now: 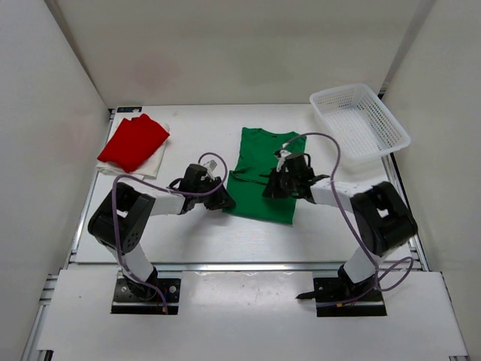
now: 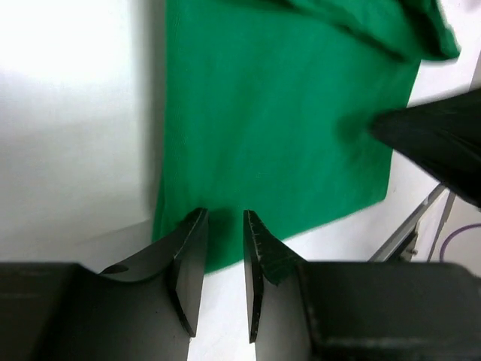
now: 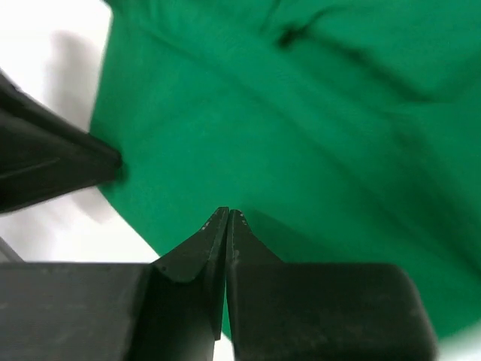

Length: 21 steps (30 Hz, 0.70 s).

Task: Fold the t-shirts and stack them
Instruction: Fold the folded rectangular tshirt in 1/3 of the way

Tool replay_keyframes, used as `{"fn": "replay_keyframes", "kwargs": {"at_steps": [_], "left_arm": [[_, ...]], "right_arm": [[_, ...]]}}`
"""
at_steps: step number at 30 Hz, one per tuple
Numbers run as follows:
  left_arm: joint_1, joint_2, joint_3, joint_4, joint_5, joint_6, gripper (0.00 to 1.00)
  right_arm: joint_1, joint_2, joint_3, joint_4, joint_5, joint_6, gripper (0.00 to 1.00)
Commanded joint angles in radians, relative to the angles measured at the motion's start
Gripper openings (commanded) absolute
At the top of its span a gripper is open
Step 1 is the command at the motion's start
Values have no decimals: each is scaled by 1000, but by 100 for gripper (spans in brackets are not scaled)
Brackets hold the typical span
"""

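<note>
The green t-shirt [image 1: 263, 177] lies flat mid-table, its sides folded in to a narrow strip. My left gripper [image 1: 222, 199] sits at its near left corner. In the left wrist view the left gripper [image 2: 223, 218] stands partly open over the green t-shirt [image 2: 278, 128] hem, with nothing between the fingers. My right gripper [image 1: 272, 188] hovers low over the shirt's lower middle. In the right wrist view the right gripper [image 3: 228, 213] is shut above the green t-shirt [image 3: 301, 128], with no fabric seen between the fingers. The folded red t-shirt [image 1: 134, 141] rests on the folded white t-shirt [image 1: 155, 162] at the far left.
A white mesh basket [image 1: 359, 122] stands at the back right, next to the side wall. The table's metal front rail [image 1: 248, 267] runs just behind both arm bases. White walls enclose the left, right and back sides.
</note>
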Motion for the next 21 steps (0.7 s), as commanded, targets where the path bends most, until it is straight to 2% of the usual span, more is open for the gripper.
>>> {"fn": "replay_keyframes", "kwargs": {"at_steps": [1, 3, 7, 12, 15, 18, 21], "left_arm": [[-22, -75, -95, 29, -30, -12, 37], [-21, -120, -195, 104, 8, -41, 37], [-10, -174, -285, 122, 22, -47, 37], [8, -240, -324, 113, 41, -52, 37], [4, -272, -324, 104, 50, -62, 39], [-4, -319, -309, 70, 38, -50, 39], [14, -368, -299, 21, 22, -39, 41]], "right_arm": [[39, 99, 96, 56, 17, -55, 0], [54, 133, 123, 56, 40, -61, 0], [46, 191, 142, 111, 76, -53, 0], [6, 233, 190, 186, 178, -50, 0], [-40, 273, 317, 166, 167, -41, 0], [-47, 241, 373, 102, 134, -59, 0], [2, 117, 275, 74, 115, -79, 1]]}}
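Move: The left hand is at the near-left corner of the folded green t-shirt: the corner is about 2 cm back and 2 cm left of it, 1 cm below; the shirt's near-right corner is some 20 cm right and 7 cm back. From the shut right hand, the shirt's collar end lies about 24 cm ahead and 3 cm right, the crosswise fold edge about 5 cm ahead and 4 cm left, and the near-right corner 11 cm back and 8 cm right, all some 4 cm lower. With its partly open fingertips still on the cloth at the near-left corner, the left hand drags the shirt back towards the robot, about 6.5 cm and slightly left, staying low and lifting 1 cm at the finish. The right hand, fingers shut, dips some 3 cm with a little leftward travel, then sweeps forward low over the shirt towards the collar end, ending about 12 cm farther out, rising and tilting its fingertips up some 10 degrees. ##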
